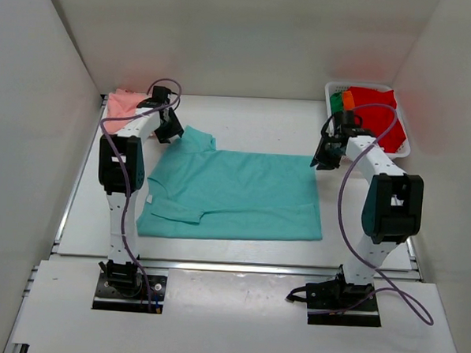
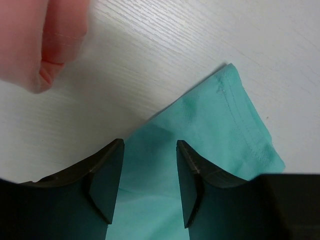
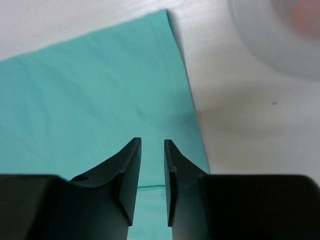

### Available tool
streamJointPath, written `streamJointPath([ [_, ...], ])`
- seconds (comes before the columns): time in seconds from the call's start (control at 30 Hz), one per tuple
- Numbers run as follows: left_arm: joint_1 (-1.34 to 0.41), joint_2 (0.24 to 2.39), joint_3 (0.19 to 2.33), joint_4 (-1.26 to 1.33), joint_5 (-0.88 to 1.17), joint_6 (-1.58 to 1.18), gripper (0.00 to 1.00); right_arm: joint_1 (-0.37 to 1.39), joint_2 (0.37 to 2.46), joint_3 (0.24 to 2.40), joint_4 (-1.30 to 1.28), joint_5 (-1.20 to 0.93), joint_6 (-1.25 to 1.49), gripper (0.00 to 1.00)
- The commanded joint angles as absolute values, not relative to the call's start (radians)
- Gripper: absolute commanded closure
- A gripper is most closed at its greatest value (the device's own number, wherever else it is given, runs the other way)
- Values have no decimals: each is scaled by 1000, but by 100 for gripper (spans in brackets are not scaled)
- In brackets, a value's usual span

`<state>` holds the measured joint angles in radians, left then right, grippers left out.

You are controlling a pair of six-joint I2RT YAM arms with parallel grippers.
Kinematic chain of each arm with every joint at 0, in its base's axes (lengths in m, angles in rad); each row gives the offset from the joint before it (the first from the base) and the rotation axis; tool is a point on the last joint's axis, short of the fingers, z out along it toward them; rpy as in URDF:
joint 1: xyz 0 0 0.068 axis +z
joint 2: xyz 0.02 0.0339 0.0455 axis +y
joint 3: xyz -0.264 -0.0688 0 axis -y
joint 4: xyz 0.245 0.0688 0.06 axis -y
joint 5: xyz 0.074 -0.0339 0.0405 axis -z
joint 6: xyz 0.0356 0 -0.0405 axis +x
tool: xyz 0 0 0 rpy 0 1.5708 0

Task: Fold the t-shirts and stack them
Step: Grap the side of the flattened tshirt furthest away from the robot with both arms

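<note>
A teal t-shirt lies flat across the middle of the table, one sleeve at its far left. My left gripper hovers over that sleeve. In the left wrist view its jaws stand open, with teal cloth beneath the gap and nothing pinched. My right gripper is over the shirt's far right corner. Its jaws are open by a narrow gap, with teal cloth showing below. A salmon pink t-shirt lies at the back left. Red, orange and green t-shirts sit in the basket.
A white plastic basket stands at the back right corner, just behind my right gripper. White walls close in the table on the left, right and back. The arm bases stand at the near edge.
</note>
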<state>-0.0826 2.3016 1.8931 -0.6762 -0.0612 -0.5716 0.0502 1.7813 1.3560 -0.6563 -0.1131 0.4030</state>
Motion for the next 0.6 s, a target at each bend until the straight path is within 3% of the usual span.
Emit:
streamJointPath([
  [0.0, -94, 2298, 1916, -681, -71, -537, 42, 48, 1804, 1430, -644, -103, 388, 74],
  [0.37, -98, 2307, 1901, -706, -81, -488, 46, 69, 1882, 1448, -608, -51, 426, 58],
  [0.43, -103, 2309, 1898, -700, -74, -491, 64, 77, 1884, 1431, -588, -52, 440, 57],
  [0.47, -101, 2309, 1890, -693, -66, -488, 78, 71, 1897, 1430, -581, -55, 452, 57],
  [0.57, -98, 2304, 1884, -686, -40, -485, 96, 75, 1904, 1420, -552, -54, 492, 57],
])
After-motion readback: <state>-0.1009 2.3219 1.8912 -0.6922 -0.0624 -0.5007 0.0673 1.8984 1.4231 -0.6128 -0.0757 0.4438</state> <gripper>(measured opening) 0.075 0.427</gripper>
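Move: The far left edge of the flattened turquoise t-shirt lies almost under the left gripper, about 1 cm back, 1 cm right and 2 cm below; its sleeve end is some 8 cm right and 1 cm forward, the folded pink shirt about 12 cm left and 7 cm forward. From the right gripper the t-shirt's far right corner is about 5 cm ahead, 1 cm right and 8 cm below, and the basket about 14 cm right and 13 cm ahead. Ease the left gripper down a little over 1 cm with a slight draw back, fingers still open, then close them almost shut to pinch the t-shirt's far left edge. Meanwhile bring the right gripper forward about 2.5 cm towards the far right corner, then sink it 2 cm from its highest point or slightly more, opening its fingers wider above the cloth. ##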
